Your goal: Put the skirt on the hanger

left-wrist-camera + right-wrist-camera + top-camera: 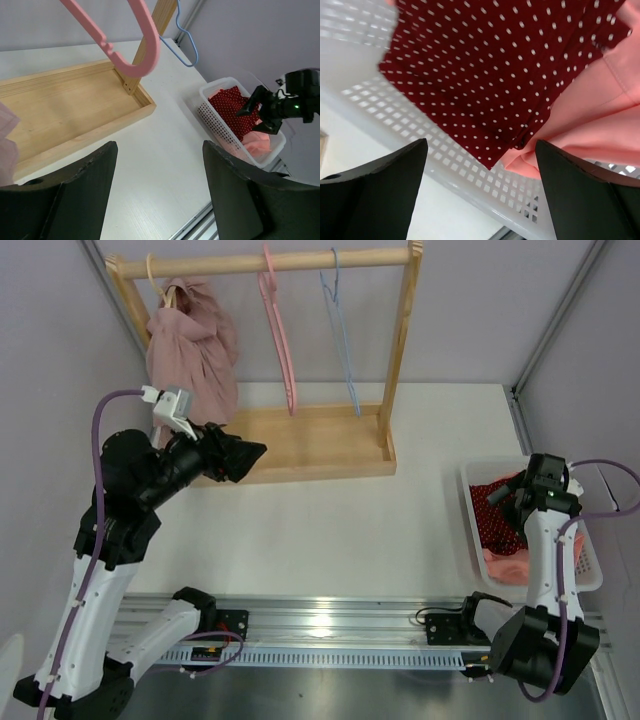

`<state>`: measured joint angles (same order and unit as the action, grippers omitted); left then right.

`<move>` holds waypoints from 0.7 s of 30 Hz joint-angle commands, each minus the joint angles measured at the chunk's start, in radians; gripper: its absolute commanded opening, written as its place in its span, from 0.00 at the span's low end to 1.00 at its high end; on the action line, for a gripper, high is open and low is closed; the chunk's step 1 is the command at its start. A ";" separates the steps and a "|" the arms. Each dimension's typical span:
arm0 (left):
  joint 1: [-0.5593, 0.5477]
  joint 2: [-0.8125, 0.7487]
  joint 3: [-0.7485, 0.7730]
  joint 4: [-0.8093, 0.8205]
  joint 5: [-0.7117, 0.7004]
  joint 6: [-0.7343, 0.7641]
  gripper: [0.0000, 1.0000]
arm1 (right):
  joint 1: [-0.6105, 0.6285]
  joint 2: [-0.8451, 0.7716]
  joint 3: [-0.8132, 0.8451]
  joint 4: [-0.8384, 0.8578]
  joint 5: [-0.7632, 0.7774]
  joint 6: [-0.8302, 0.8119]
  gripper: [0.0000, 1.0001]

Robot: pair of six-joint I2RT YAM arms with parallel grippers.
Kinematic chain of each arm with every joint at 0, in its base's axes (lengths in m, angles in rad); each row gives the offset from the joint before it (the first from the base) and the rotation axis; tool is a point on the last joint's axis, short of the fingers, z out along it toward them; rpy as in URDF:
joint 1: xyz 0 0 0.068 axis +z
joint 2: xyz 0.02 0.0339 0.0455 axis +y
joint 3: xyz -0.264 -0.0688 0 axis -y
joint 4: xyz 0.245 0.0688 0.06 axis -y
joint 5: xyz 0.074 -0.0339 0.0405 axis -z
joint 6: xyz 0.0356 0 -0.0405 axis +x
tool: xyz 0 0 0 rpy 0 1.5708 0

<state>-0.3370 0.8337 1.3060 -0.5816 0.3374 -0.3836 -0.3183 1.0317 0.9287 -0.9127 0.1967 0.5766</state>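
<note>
The dark red white-dotted skirt (pixel 498 523) lies in a white basket (pixel 468 502) at the right, over a salmon-pink cloth (pixel 505 566). My right gripper (pixel 506 494) is open and empty just above the skirt; its wrist view shows the skirt (pixel 495 65), the salmon cloth (pixel 590 115) and the basket wall (pixel 445 165) between the spread jaws (pixel 481 147). A pink hanger (pixel 280 340) and a blue hanger (pixel 343 340) hang bare on the wooden rack's rail (pixel 300 260). My left gripper (pixel 255 453) is open and empty high in front of the rack, near the pink hanger (pixel 145 45).
A mauve garment (pixel 195 340) hangs on a third hanger at the rail's left end. The rack's wooden base tray (pixel 65 110) lies at the back. In the left wrist view the basket (pixel 212 125) and the right arm's gripper (pixel 260 107) show at the right.
</note>
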 commanded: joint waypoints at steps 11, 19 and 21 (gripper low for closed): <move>-0.008 0.001 -0.048 0.043 0.075 -0.011 0.75 | -0.047 0.137 -0.085 0.101 0.116 0.157 0.97; -0.010 -0.001 -0.070 0.020 0.049 0.000 0.73 | -0.077 0.218 -0.159 0.259 0.040 0.147 0.77; -0.008 -0.001 -0.073 0.017 0.043 -0.004 0.73 | -0.077 0.228 -0.159 0.281 0.030 0.143 0.65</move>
<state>-0.3382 0.8375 1.2434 -0.5709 0.3874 -0.3847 -0.3897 1.2510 0.7734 -0.7219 0.2497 0.7113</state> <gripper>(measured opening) 0.733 0.718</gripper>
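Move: The dark red dotted cloth in the white basket lies below the right hand, its middle about 9 cm down, 4 cm ahead and 5 cm to the right. The pink cloth is some 5 cm back and 6 cm right of that hand, about 10 cm down, and the basket's middle sits about 2 cm ahead, 7 cm right and 10 cm below. From the left hand the dotted cloth is roughly 59 cm right, 4 cm ahead and 35 cm lower. The dotted cloth is reached from above by the right hand, which sinks about 8 cm into the basket with a small drift to the right, turning some 10 degrees clockwise and tipping a little steeper. Its wide-open fingers come down astride the near-left part of the cloth and, at the last, start closing on it. The open left hand eases down about 2.5 cm. ##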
